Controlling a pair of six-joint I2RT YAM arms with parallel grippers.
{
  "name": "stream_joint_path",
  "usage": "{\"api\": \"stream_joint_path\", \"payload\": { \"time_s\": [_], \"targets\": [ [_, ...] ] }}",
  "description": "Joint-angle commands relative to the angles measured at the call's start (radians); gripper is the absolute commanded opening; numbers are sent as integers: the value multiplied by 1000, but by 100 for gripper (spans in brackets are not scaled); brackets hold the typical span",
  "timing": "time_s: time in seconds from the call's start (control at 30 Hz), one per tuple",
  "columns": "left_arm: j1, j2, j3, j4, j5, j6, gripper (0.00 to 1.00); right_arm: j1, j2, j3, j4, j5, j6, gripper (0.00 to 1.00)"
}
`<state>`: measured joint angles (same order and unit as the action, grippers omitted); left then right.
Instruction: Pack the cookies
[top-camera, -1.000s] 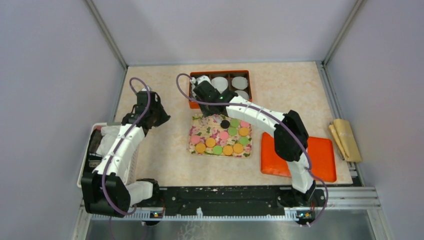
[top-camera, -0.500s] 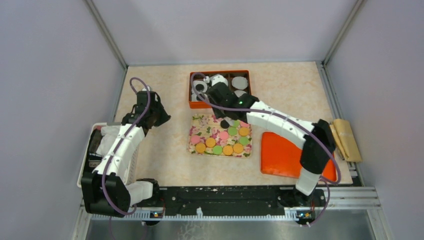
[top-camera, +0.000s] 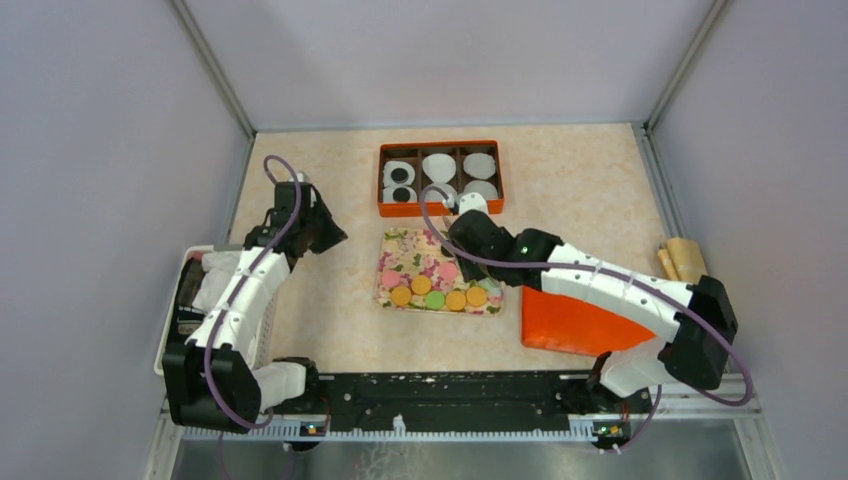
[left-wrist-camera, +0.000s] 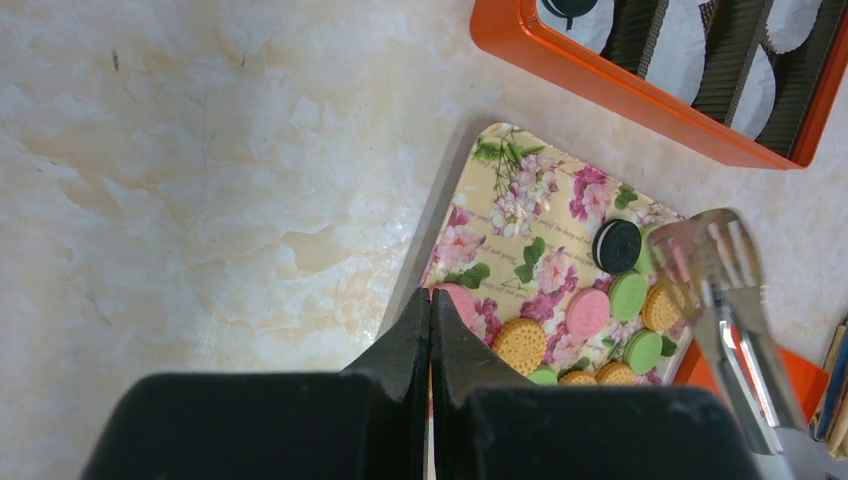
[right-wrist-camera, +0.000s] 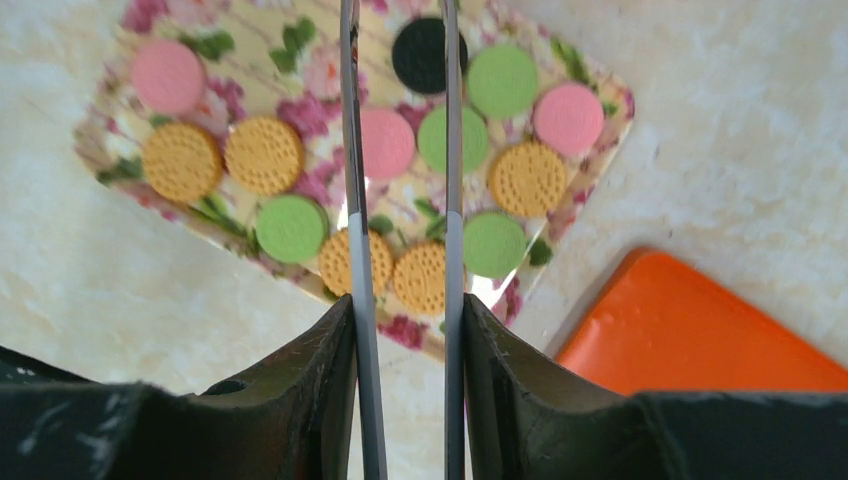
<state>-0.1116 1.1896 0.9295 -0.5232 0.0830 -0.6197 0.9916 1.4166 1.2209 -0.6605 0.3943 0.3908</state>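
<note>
Pink, green and orange cookies (top-camera: 440, 285) and one black cookie (right-wrist-camera: 420, 55) lie on a floral tray (top-camera: 395, 255). Two more black cookies (top-camera: 400, 173) sit in white paper cups in the left end of the orange box (top-camera: 440, 147). My right gripper (right-wrist-camera: 405, 305) is shut on metal tongs (left-wrist-camera: 720, 270). The tongs' two arms stand apart over the tray's right half, with nothing between them, and their tips reach toward the black cookie. My left gripper (left-wrist-camera: 431, 297) is shut and empty, hovering over bare table left of the tray.
An orange lid (top-camera: 590, 325) lies right of the tray, partly under my right arm. A white basket (top-camera: 180, 300) stands at the left table edge. A tan bundle (top-camera: 690, 275) lies at the far right. The box's other cups (top-camera: 480, 165) hold nothing.
My right arm has pulled back from the orange box to above the tray, its elbow swinging out to the right. The box's left cups, with black cookies, now show. The left arm barely moved.
</note>
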Motion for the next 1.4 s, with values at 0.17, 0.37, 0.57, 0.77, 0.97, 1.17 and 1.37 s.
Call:
{"api": "stream_joint_path", "payload": {
  "time_s": [0.17, 0.37, 0.57, 0.77, 0.97, 1.17, 1.37],
  "targets": [
    [4, -5, 19, 39, 53, -16, 0, 18, -136, -190, 20, -26, 159, 36],
    [4, -7, 15, 38, 56, -20, 0, 18, -128, -226, 41, -24, 166, 40],
    [4, -9, 15, 35, 52, -18, 0, 19, -86, -217, 68, -44, 161, 42],
    [4, -10, 14, 34, 43, -15, 0, 18, -34, -179, 86, -42, 139, 42],
    [4, 0, 6, 38, 45, -16, 0, 17, 47, -139, 53, -35, 139, 42],
    [4, 9, 3, 43, 46, -13, 0, 19, 65, -120, 44, -28, 133, 29],
    [4, 12, -1, 40, 46, -14, 0, 19, 66, -53, 5, -14, 109, 16]
  ]
}}
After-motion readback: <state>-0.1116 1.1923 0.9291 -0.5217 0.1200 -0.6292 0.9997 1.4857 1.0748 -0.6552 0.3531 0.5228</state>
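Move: The right hand, holding the two forks, has the last black cookie on the tray about 8 cm ahead, 5 cm to its left and some 16 cm below. A green cookie sits beside that black one, 4 cm to its right; a pink cookie is about 6 cm nearer the base than the black one and level with it sideways. From the idle left hand the black cookie lies roughly 23 cm to the right and 1 cm ahead, some 14 cm below. Down, back and to the right at first, the right hand sinks quickly, then eases a little forward and left while lowering further, to about 8.5 cm below its start, and lifts some 1 cm at the end. The wrist tips about 10 degrees further down and the fingers, still holding both forks, spread them slightly, bringing the tines down to the black cookie. ##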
